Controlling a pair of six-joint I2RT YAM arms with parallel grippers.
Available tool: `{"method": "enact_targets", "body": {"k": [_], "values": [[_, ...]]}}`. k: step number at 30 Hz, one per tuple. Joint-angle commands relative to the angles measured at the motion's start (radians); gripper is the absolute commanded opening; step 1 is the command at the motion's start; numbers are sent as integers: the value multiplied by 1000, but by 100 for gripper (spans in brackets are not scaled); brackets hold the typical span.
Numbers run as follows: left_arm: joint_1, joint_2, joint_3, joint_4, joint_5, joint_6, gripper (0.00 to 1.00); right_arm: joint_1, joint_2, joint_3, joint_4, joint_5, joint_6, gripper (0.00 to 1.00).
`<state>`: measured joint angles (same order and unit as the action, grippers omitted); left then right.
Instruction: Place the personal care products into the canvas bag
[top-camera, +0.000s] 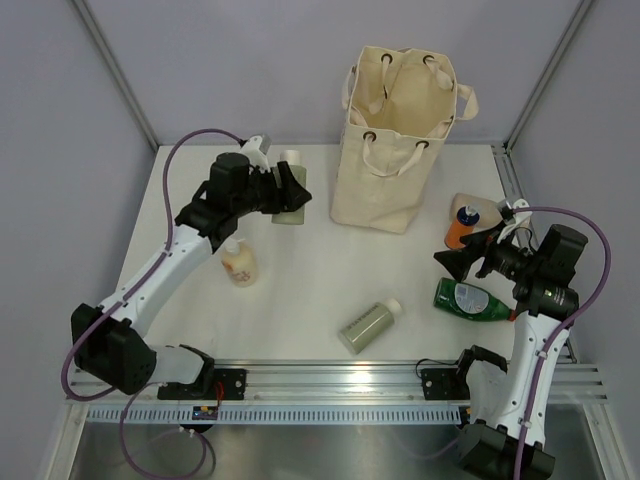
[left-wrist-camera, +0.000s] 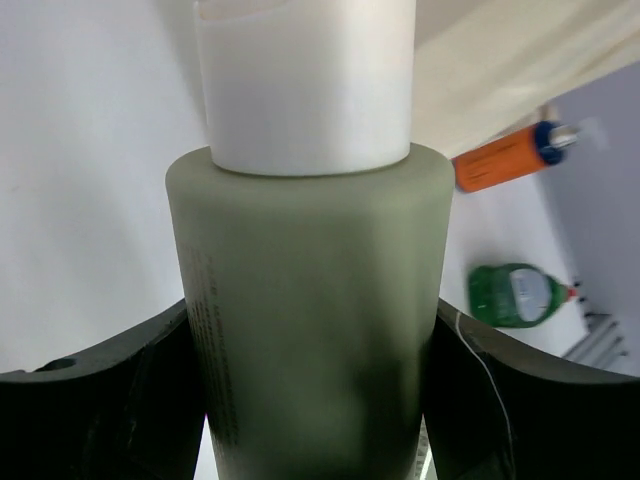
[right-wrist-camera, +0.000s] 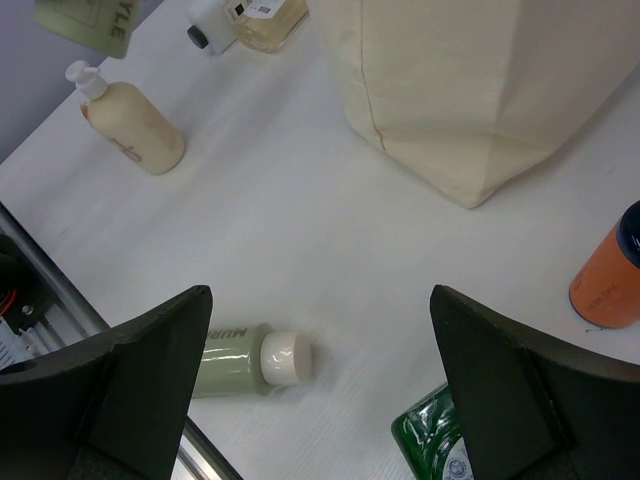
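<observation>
My left gripper (top-camera: 287, 196) is shut on a sage green bottle (top-camera: 291, 190) with a white cap, held over the table left of the cream canvas bag (top-camera: 393, 140). In the left wrist view the bottle (left-wrist-camera: 310, 320) fills the space between the jaws. My right gripper (top-camera: 455, 263) is open and empty, above the table between a lying sage bottle (top-camera: 369, 326) and a dark green bottle (top-camera: 470, 300). An orange blue-capped bottle (top-camera: 463, 228) lies beside a peach item (top-camera: 480, 207). A peach bottle (top-camera: 240, 265) lies under my left arm.
The right wrist view shows the sage bottle (right-wrist-camera: 240, 360), the dark green bottle (right-wrist-camera: 435, 445), the orange bottle (right-wrist-camera: 608, 285), the peach bottle (right-wrist-camera: 135, 125), the bag's base (right-wrist-camera: 470, 90) and an amber bottle (right-wrist-camera: 265, 15) at the far edge. A metal rail (top-camera: 330, 380) runs along the near edge.
</observation>
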<state>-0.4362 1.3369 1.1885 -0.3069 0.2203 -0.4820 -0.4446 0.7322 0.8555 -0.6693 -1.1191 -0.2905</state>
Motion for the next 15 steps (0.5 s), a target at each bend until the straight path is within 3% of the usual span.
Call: {"method": "enact_targets", "body": {"k": [1, 3, 7, 10, 11, 15], "values": [[-21, -44, 182, 244, 125, -95, 0, -9, -17, -4, 36, -28, 13, 99], [-50, -12, 282, 249, 131, -87, 0, -9, -16, -4, 36, -27, 14, 100], [-81, 169, 697, 145, 122, -64, 0, -11, -19, -1, 33, -15, 11, 100], [-107, 350, 917, 92, 117, -64, 0, -14, -31, -4, 30, -16, 11, 100], [-114, 439, 1051, 88, 108, -66, 0, -14, -34, -6, 31, -21, 13, 99], [-160, 614, 1242, 155, 61, -98, 0, -19, -39, -9, 37, -30, 24, 99]]}}
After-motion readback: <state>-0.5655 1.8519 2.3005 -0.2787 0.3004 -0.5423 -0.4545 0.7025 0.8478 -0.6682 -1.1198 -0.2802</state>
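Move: The left hand already holds the green bottle clear of the table. From it the canvas bag's mouth lies about 19 cm ahead, 23 cm to the right and 9 cm higher. The pump bottle stands some 5 cm back and 13 cm left, 20 cm lower; the orange bottle is 5 cm ahead and 40 cm right, also 20 cm lower. From the idle right hand the bag's mouth is roughly 31 cm ahead, 9 cm left and 9 cm up. Upward first and fast, the left hand carries the gripped green bottle some 28 cm higher, swinging about 12 cm right towards the bag and, a little later, easing about 6 cm forward. Its fingers keep their hold while the wrist tips up by roughly 30 degrees until they point almost level, also rolling its left side down. ##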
